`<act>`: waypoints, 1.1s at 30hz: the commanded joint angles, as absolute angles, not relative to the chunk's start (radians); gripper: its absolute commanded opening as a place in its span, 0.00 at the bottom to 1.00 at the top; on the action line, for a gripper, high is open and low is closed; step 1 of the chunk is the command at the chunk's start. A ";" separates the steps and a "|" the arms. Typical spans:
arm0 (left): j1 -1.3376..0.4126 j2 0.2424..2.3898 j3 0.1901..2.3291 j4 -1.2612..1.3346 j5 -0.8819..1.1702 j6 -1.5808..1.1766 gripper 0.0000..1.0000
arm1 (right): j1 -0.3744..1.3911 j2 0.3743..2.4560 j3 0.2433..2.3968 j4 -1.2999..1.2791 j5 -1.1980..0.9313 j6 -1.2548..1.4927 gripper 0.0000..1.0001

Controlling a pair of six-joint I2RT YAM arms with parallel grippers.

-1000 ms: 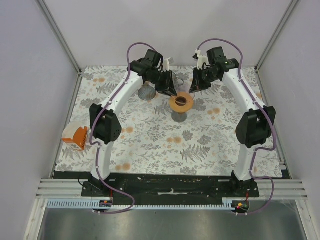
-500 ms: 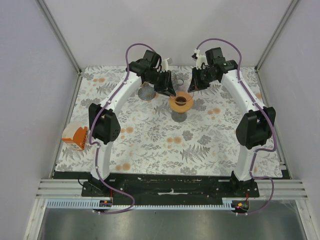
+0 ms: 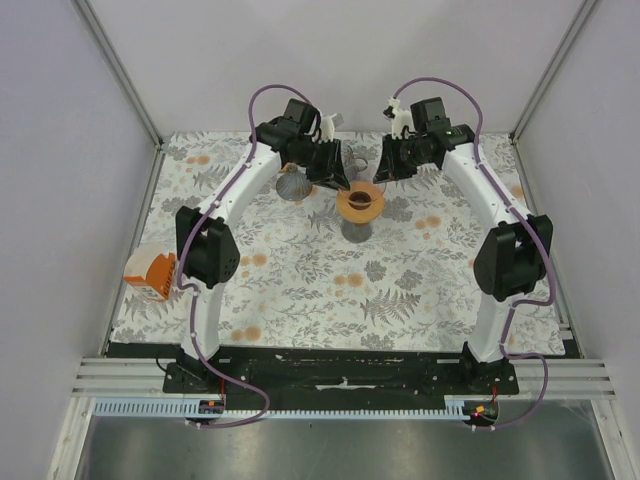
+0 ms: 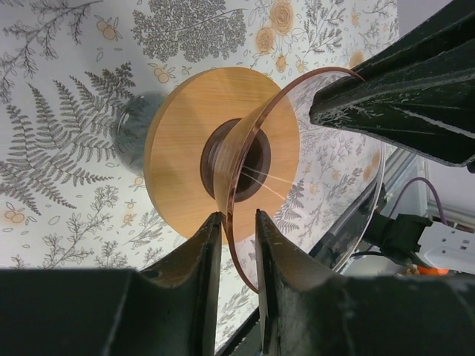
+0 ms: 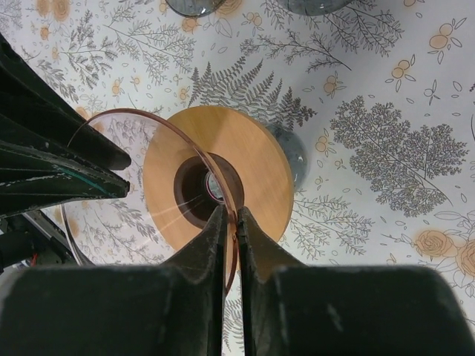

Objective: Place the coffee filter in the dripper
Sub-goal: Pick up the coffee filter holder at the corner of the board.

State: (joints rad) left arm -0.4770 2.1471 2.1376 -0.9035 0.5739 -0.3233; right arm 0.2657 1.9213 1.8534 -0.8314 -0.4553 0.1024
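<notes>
The dripper [image 3: 360, 203] is an orange ring with a dark centre hole, standing on a dark glass base mid-table. It also shows in the left wrist view [image 4: 185, 148] and the right wrist view [image 5: 252, 156]. Over it sits a clear cone with a thin copper-coloured rim [image 4: 283, 88] [image 5: 178, 132]. My left gripper [image 3: 340, 178] [image 4: 237, 215] pinches that rim on one side, and the rim slants across the gap between its fingers. My right gripper [image 3: 383, 172] [image 5: 232, 210] holds the opposite side, jaws nearly together. The coffee filter is that clear cone.
A dark grey ribbed cone [image 3: 291, 184] stands just left of the left gripper. An orange-and-white packet [image 3: 150, 273] lies at the cloth's left edge. Two glass items [image 5: 197, 6] sit beyond the dripper. The back wall is close behind both wrists.
Both wrists have shifted slightly to the left. The dripper sits a touch further left. Both grippers stay on the rim.
</notes>
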 commanded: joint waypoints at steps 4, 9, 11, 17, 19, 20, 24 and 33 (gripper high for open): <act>-0.489 2.214 2.201 -0.910 0.477 -0.199 0.35 | 0.313 1.982 1.847 -0.933 -0.454 0.091 0.23; -0.488 2.183 2.243 -0.907 0.471 -0.184 0.44 | 0.314 1.971 1.879 -0.933 -0.476 0.095 0.28; -0.488 2.169 2.263 -0.907 0.463 -0.178 0.48 | 0.314 1.965 1.899 -0.937 -0.477 0.098 0.32; -0.488 2.151 2.292 -0.908 0.449 -0.166 0.57 | 0.314 1.950 1.959 -0.948 -0.468 0.095 0.48; -0.483 2.151 2.299 -0.916 0.443 -0.163 0.59 | 0.313 1.944 1.974 -0.946 -0.477 0.091 0.53; -0.480 2.149 2.306 -0.917 0.443 -0.161 0.59 | 0.314 1.939 1.982 -0.950 -0.477 0.087 0.55; -0.465 2.134 2.330 -0.923 0.443 -0.156 0.60 | 0.314 1.933 2.029 -0.975 -0.439 0.058 0.59; -0.355 2.008 2.329 -0.988 0.460 -0.065 0.61 | 0.314 1.821 2.089 -0.963 -0.331 -0.054 0.66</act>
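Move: The dripper's wooden ring, where the held coffee filter is going, is centred about 3 cm back and 3 cm right of the left hand, some 5 cm below it; from the right hand it is about 4 cm back, 4 cm left and 5 cm down. The glass kettle stands roughly 7 cm ahead of the left hand, neither left nor right, about 16 cm lower; the ribbed glass funnel is about 3 cm ahead, 11 cm left and 17 cm down. The clear coffee filter, its rim between both hands' fingers over the dripper, is let go as both grippers open wide. The left hand eases forward, then swings left and up, about 5 cm forward in all, fingers tipping up some 15 degrees. The right first works back, down and left a couple of centimetres while opening, then lifts about 6 cm and comes forward again. ##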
